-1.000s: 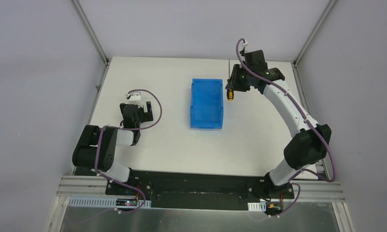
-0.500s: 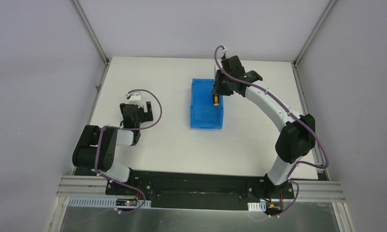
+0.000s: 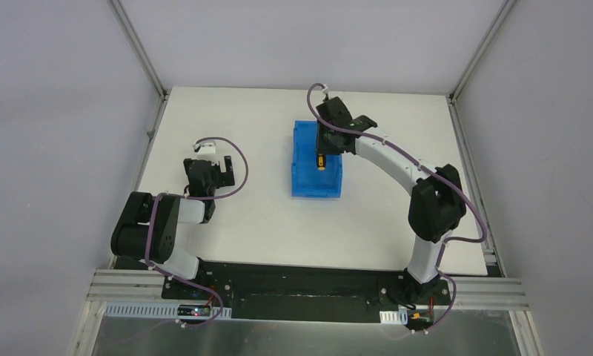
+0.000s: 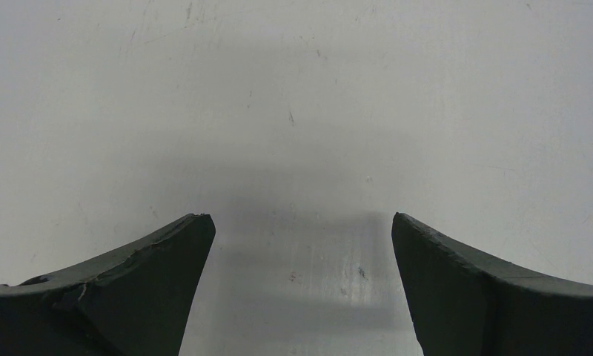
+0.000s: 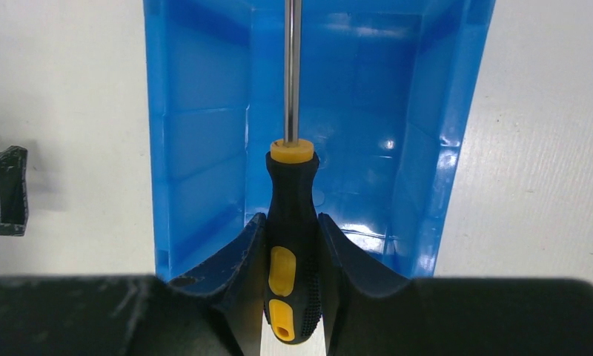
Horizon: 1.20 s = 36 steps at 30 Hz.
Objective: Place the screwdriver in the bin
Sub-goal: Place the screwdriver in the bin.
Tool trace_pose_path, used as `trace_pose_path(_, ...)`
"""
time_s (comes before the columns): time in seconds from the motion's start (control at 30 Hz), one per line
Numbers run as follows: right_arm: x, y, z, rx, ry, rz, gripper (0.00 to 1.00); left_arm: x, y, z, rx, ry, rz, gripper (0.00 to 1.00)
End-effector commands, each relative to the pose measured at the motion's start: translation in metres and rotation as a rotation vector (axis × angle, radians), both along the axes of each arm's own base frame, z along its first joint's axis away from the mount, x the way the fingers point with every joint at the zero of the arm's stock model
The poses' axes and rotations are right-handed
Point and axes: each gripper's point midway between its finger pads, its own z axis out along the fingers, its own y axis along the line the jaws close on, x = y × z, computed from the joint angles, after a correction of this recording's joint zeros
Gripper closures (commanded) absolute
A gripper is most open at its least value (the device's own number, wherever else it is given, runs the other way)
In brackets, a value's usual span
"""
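Observation:
The blue bin [image 3: 305, 169] stands mid-table, also in the right wrist view [image 5: 204, 126]. My right gripper [image 3: 321, 148] is shut on the screwdriver [image 3: 321, 161] and holds it above the bin's middle. In the right wrist view the gripper [image 5: 292, 222] clamps the black and yellow handle [image 5: 290, 222], and the metal shaft [image 5: 292, 67] points along the bin's inside. My left gripper [image 3: 204, 165] rests at the left over bare table, open and empty; its fingers [image 4: 153, 274] show spread apart in the left wrist view.
The white table [image 3: 242, 215] is walled by a frame with metal posts at the back corners [image 3: 141, 55]. In the right wrist view the left gripper's tip [image 5: 4, 193] shows at the left edge.
My right arm has swung left with the screwdriver, from beside the bin's right wall to over the bin. The left arm has not moved.

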Motion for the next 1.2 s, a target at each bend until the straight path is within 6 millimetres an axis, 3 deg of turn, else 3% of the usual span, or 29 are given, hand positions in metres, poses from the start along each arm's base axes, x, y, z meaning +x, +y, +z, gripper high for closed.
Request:
trace_pose_path(0.0, 0.009, 0.009, -0.007, -0.009, -0.034, -0.031, 0.87, 0.004, 0.002, 0.012, -0.012, -0.043, 0.004, 0.01)
trace_pose_path(0.57, 0.007, 0.019, -0.074, -0.111, 0.036, -0.063, 0.81, 0.004, 0.002, 0.012, -0.012, -0.043, 0.005, 0.01)
trace_pose_path(0.9, 0.001, 0.021, -0.094, -0.144, 0.056, -0.069, 0.79, 0.005, 0.002, 0.013, -0.012, -0.045, 0.004, 0.01)
trace_pose_path(1.03, -0.001, 0.020, -0.100, -0.149, 0.068, -0.075, 0.75, 0.005, 0.002, 0.013, -0.012, -0.046, 0.004, 0.01)
trace_pose_path(1.17, -0.002, 0.018, -0.102, -0.156, 0.073, -0.083, 0.62, 0.005, 0.002, 0.012, -0.012, -0.044, 0.005, 0.01)
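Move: The right hand already holds the screwdriver by its handle, shaft forward, over the bin; the bin's middle lies about 3 cm ahead, 1 cm to the left and some 8 cm below the hand. The left hand is idle and empty, with the bin roughly 33 cm to its right, 3 cm farther out and about level in height. The right hand lowers the held screwdriver some 10 cm down into the bin, drifting a little left towards its centreline, fairly fast at first and easing off as the handle nears the floor. On the way its left side dips about 10 degrees and the fingers tip slightly more downward, while the pads stay around the handle with their gap practically unchanged. ##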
